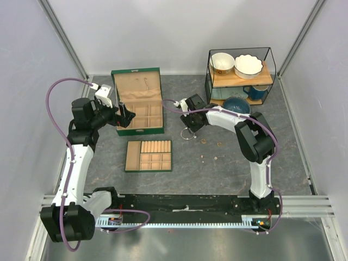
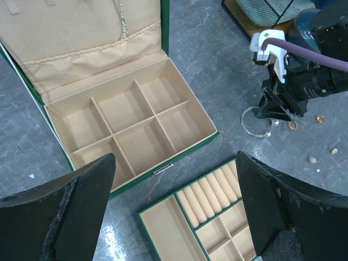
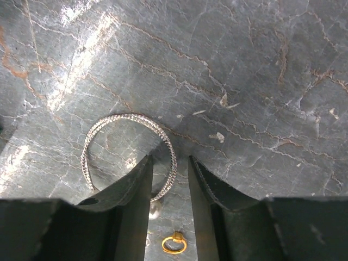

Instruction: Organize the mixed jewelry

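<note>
The silvery wire bangle (image 3: 130, 116) lies flat on the dark stone table. My right gripper (image 3: 169, 159) points down over it, open with a narrow gap. The hoop's right side runs between the two fingers, and the left fingertip sits inside the hoop. A pale bead (image 3: 155, 209) ends the bangle, and a small gold ring (image 3: 174, 243) lies just to the right of it. From above, the right gripper (image 1: 188, 132) is right of the green box (image 1: 140, 101). More tiny pieces (image 1: 219, 144) are scattered to its right. My left gripper (image 2: 175, 157) hangs wide open and empty above the box front.
A removed tray (image 1: 148, 156) with ring rolls and small compartments lies in front of the box. A chain (image 2: 122, 22) hangs in the box lid. A black wire shelf (image 1: 239, 76) with bowls and a mug stands at the back right. Small studs (image 2: 312, 160) lie near the right arm.
</note>
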Motion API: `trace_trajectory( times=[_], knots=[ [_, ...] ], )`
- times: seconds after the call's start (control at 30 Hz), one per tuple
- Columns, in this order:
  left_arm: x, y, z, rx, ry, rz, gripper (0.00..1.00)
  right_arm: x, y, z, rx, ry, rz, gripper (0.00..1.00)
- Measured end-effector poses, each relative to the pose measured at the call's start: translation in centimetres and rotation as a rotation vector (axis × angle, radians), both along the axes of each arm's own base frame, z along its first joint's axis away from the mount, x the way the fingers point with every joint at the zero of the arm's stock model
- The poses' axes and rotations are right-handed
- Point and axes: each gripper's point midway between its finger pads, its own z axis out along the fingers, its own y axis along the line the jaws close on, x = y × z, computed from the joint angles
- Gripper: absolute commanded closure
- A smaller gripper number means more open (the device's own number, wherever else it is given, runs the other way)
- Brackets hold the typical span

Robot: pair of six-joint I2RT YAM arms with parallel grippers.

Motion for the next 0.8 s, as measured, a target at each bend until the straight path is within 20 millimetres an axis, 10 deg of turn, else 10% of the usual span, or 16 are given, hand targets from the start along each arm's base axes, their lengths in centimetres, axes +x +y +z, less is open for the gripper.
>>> trace_trajectory(
  times=[0.3,0.8],
  knots=[
    [-0.2,-0.2,-0.5,-0.005,0.011,-0.011,0.01,-0.2,0.5,0.0,0.008,0.002,0.006,0.99],
    [-1.7,-6.7,-4.3,-0.073,0.104,-0.304,0.01,2.0,2.2,5.1,0.061,-0.053,0.010,1.00]
  ],
)
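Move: Just beside the right fingertips, practically at table height, lies the silver bracelet: its middle is some 3 cm to their left and 1 cm back, one side of its rim standing between the half-open fingers. The near gold ring is about 4 cm right and 4 cm back, the far gold ring 10 right and 6 back; the ring tray sits 18 left and 11 back. From the left hand the bracelet is roughly 23 cm right, 4 ahead, 24 below. Closing fully on the bracelet's rim, the right fingers pinch it while the hand stays low over the table; the hand then rises about 5 cm, easing forward and left with its hold kept. The left hand, still wide open and empty, starts a little later and swings some 7 cm right and 4 cm down towards the bracelet, turning clockwise about 15 degrees. ##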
